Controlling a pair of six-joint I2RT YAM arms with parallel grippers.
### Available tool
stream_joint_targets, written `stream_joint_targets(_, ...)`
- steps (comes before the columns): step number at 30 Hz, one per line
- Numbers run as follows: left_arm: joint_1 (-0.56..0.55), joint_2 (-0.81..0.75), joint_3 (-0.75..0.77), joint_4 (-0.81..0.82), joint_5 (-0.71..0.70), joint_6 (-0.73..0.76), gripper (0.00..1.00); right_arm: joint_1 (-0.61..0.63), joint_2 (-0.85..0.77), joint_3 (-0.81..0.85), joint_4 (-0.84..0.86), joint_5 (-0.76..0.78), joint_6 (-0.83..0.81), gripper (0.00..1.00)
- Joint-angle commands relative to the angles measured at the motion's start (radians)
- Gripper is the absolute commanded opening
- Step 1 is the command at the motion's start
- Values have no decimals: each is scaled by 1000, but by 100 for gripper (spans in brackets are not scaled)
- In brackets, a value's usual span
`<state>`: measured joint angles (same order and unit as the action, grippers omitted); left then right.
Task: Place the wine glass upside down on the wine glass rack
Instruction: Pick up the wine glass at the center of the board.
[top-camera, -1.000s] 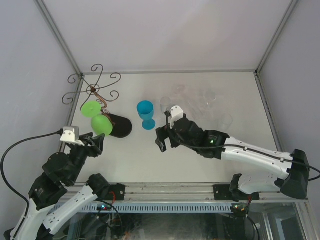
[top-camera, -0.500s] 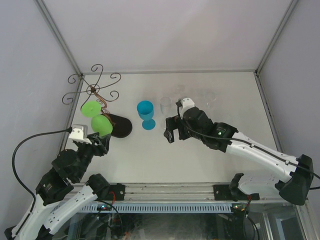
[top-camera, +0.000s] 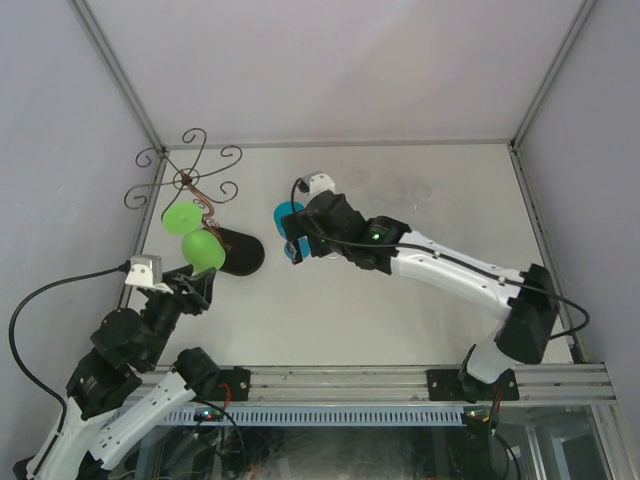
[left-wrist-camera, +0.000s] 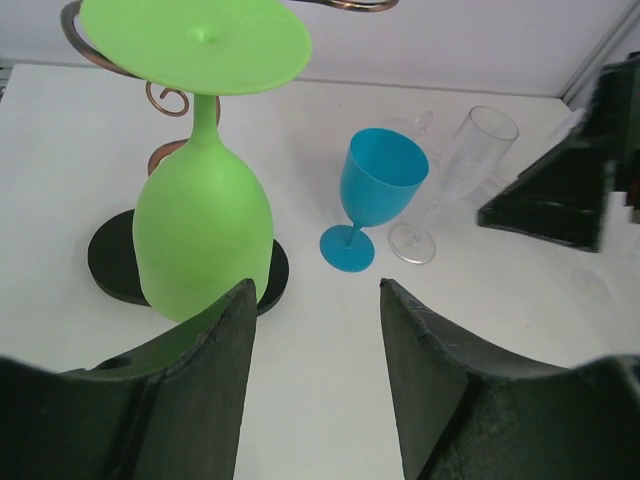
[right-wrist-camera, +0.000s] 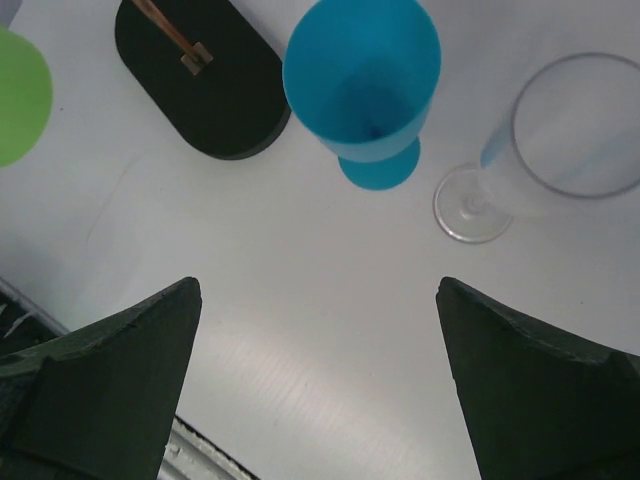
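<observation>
The wine glass rack (top-camera: 186, 181) stands at the back left, with dark scroll arms on a black oval base (right-wrist-camera: 200, 85). A green wine glass (left-wrist-camera: 200, 230) hangs upside down from one arm, its bowl just above the base. A blue wine glass (right-wrist-camera: 365, 85) stands upright right of the base, and a clear one (right-wrist-camera: 580, 130) stands beside it. My right gripper (right-wrist-camera: 318, 285) hovers open above and just in front of the blue glass (top-camera: 283, 212), holding nothing. My left gripper (left-wrist-camera: 315, 285) is open and empty, just in front of the green glass.
The right gripper's dark body (left-wrist-camera: 560, 190) shows beyond the clear glass (left-wrist-camera: 455, 170) in the left wrist view. The enclosure's frame post (top-camera: 120, 70) and walls close in the table's back and sides. The metal rail (top-camera: 330, 378) runs along the near edge.
My right arm has swung left from the clear glasses to over the blue glass. My left arm rose towards the green glass, then dropped back a little. Both grippers kept the same opening.
</observation>
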<state>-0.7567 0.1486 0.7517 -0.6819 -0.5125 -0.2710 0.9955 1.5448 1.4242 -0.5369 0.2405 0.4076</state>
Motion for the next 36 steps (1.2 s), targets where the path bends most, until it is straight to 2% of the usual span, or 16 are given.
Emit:
stream_joint_targets(1,5,-28,-12,49,-3,-6,57,24,100,103,-2,116,18,100)
stream_joint_targets(16,5,-39,-10,49,-4,0,57,28,349,312,-66,235,129,100)
stream_joint_targets(25,5,-38,-8,48,-4,3,57,26,446,403,-83,330,159,100)
stream_joint_targets(36,8,-33,-7,49,-3,6,57,1,509,436,-19,384,155,100)
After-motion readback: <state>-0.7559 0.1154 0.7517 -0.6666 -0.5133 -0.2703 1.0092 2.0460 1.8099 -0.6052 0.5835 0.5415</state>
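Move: The blue wine glass is roughly 11 cm ahead of the right gripper, 5 cm to its left and 13 cm below. The clear wine glass stands some 8 cm to the right of the blue one and about 1 cm farther out; the rack's black base lies about 16 cm to the left of the blue glass, level with it. From the left gripper, the blue glass is about 22 cm ahead, 13 cm to the right and 17 cm below. Bring the right gripper forward and down to the bowl of the blue wine glass, about 8 cm out and 7 cm lower, bearing left some 5 cm mostly early on. Swing the hand clockwise nearly 20 degrees on the way, dipping its left side a little, so the wide-open fingers line up with the two sides of the bowl. Don't close them yet. ##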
